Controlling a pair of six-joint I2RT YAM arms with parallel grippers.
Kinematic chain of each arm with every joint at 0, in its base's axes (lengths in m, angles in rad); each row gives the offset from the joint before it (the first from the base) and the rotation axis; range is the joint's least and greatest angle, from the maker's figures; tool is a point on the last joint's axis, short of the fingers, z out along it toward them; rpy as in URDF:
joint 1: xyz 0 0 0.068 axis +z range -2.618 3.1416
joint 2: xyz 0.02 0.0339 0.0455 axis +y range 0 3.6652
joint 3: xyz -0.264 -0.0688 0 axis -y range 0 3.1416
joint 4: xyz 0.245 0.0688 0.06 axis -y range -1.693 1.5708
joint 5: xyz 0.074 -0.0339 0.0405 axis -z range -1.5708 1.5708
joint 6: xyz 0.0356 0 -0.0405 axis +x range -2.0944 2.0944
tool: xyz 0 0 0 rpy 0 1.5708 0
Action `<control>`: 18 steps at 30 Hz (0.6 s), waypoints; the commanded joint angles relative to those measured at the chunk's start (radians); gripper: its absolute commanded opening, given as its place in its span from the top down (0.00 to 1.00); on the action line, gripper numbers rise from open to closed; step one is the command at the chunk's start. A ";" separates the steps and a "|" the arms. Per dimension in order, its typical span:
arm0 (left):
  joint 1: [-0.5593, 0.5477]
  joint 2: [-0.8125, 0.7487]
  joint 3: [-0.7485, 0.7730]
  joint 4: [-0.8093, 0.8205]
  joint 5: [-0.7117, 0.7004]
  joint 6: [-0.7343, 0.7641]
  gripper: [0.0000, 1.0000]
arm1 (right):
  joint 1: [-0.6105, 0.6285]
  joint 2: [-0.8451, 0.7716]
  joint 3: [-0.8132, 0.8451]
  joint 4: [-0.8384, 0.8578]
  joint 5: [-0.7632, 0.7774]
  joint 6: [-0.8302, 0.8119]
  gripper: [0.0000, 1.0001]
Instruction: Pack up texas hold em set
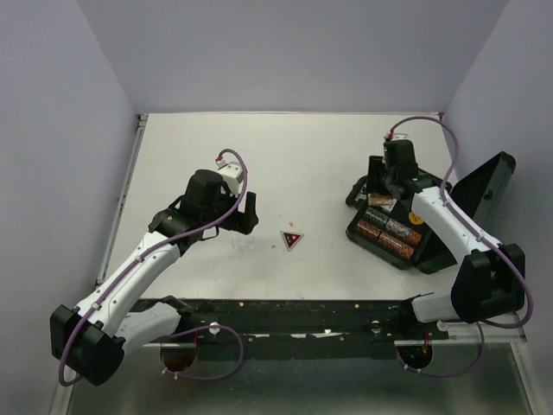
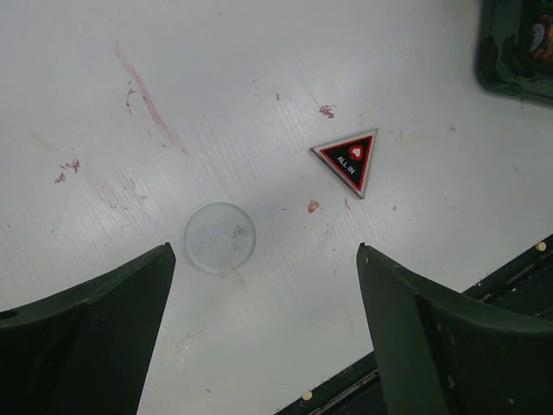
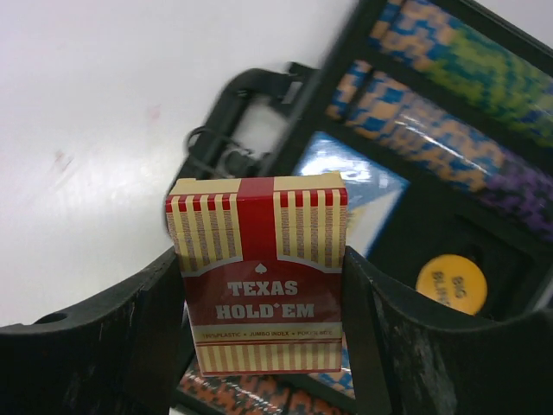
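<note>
The black hinged case (image 1: pixel 429 257) lies open at the table's right, lid (image 1: pixel 484 186) leaning back. My right gripper (image 3: pixel 262 258) is shut on the red card box (image 3: pixel 259 303), holding it upright just above the case (image 3: pixel 432 225). Below it lie the blue card box (image 3: pixel 367 186), chip rows (image 3: pixel 449 138) and an orange marker (image 3: pixel 451 284). My left gripper (image 2: pixel 263 251) hangs open over the table's middle. A clear round marker (image 2: pixel 220 238) lies just ahead of its left finger. The triangular red-black marker (image 2: pixel 350 158) lies farther ahead to the right.
A black rail (image 1: pixel 285 311) runs along the table's near edge. Red smears (image 2: pixel 147 95) mark the white table (image 1: pixel 259 156). Grey walls close in the back and both sides. A corner of the case (image 2: pixel 518 43) shows at the left wrist view's top right.
</note>
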 commanded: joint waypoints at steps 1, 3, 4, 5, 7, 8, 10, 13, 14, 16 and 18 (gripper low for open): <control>-0.001 -0.039 -0.012 0.027 0.038 -0.008 0.06 | -0.160 -0.022 -0.008 -0.071 0.038 0.180 0.99; -0.001 -0.046 -0.013 0.032 0.038 -0.008 0.05 | -0.217 -0.016 -0.028 -0.076 0.049 0.183 0.99; -0.001 -0.048 -0.015 0.032 0.040 -0.008 0.05 | -0.248 -0.015 -0.038 -0.078 0.049 0.174 0.99; -0.001 -0.050 -0.015 0.033 0.038 -0.008 0.05 | -0.283 -0.016 -0.047 -0.079 0.049 0.166 0.99; -0.001 -0.053 -0.018 0.038 0.046 -0.011 0.05 | -0.349 -0.019 -0.062 -0.076 0.038 0.145 0.99; -0.001 -0.054 -0.018 0.038 0.051 -0.012 0.06 | -0.373 -0.021 -0.067 -0.076 0.039 0.138 0.99; -0.001 -0.053 -0.020 0.041 0.058 -0.014 0.06 | -0.409 -0.022 -0.074 -0.075 0.056 0.118 0.99; -0.001 -0.053 -0.018 0.041 0.066 -0.015 0.05 | -0.443 -0.001 -0.081 -0.071 0.055 0.100 0.99; -0.001 -0.051 -0.018 0.043 0.066 -0.015 0.05 | -0.452 0.011 -0.084 -0.070 0.050 0.097 0.99; -0.001 -0.051 -0.018 0.041 0.065 -0.014 0.05 | -0.461 0.036 -0.090 -0.061 0.059 0.095 0.99; -0.001 -0.053 -0.018 0.040 0.060 -0.014 0.06 | -0.470 0.060 -0.091 -0.052 0.058 0.103 0.99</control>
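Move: The orange button, lying in the case's free slot where the held Texas Hold'em pack is being taken, is about 16 cm to the right of the right hand, 3 cm back and 10 cm below. The blue card pack lies some 7 cm right and 4 cm ahead, the purple chip row 17 cm right and 8 cm ahead, and the red chip row 7 cm right and 6 cm back, all about as low. From the left hand the orange button is roughly 54 cm right, 9 cm ahead and 14 cm below. The red-and-cream Texas Hold'em pack, still pinched between the right fingers, is swept about 16 cm to the right across the open case, past the blue pack to above the orange button's slot. The right hand sinks some 4 cm and draws back about as much on the way, turning clockwise roughly 30 degrees and slowing as it gets there. ##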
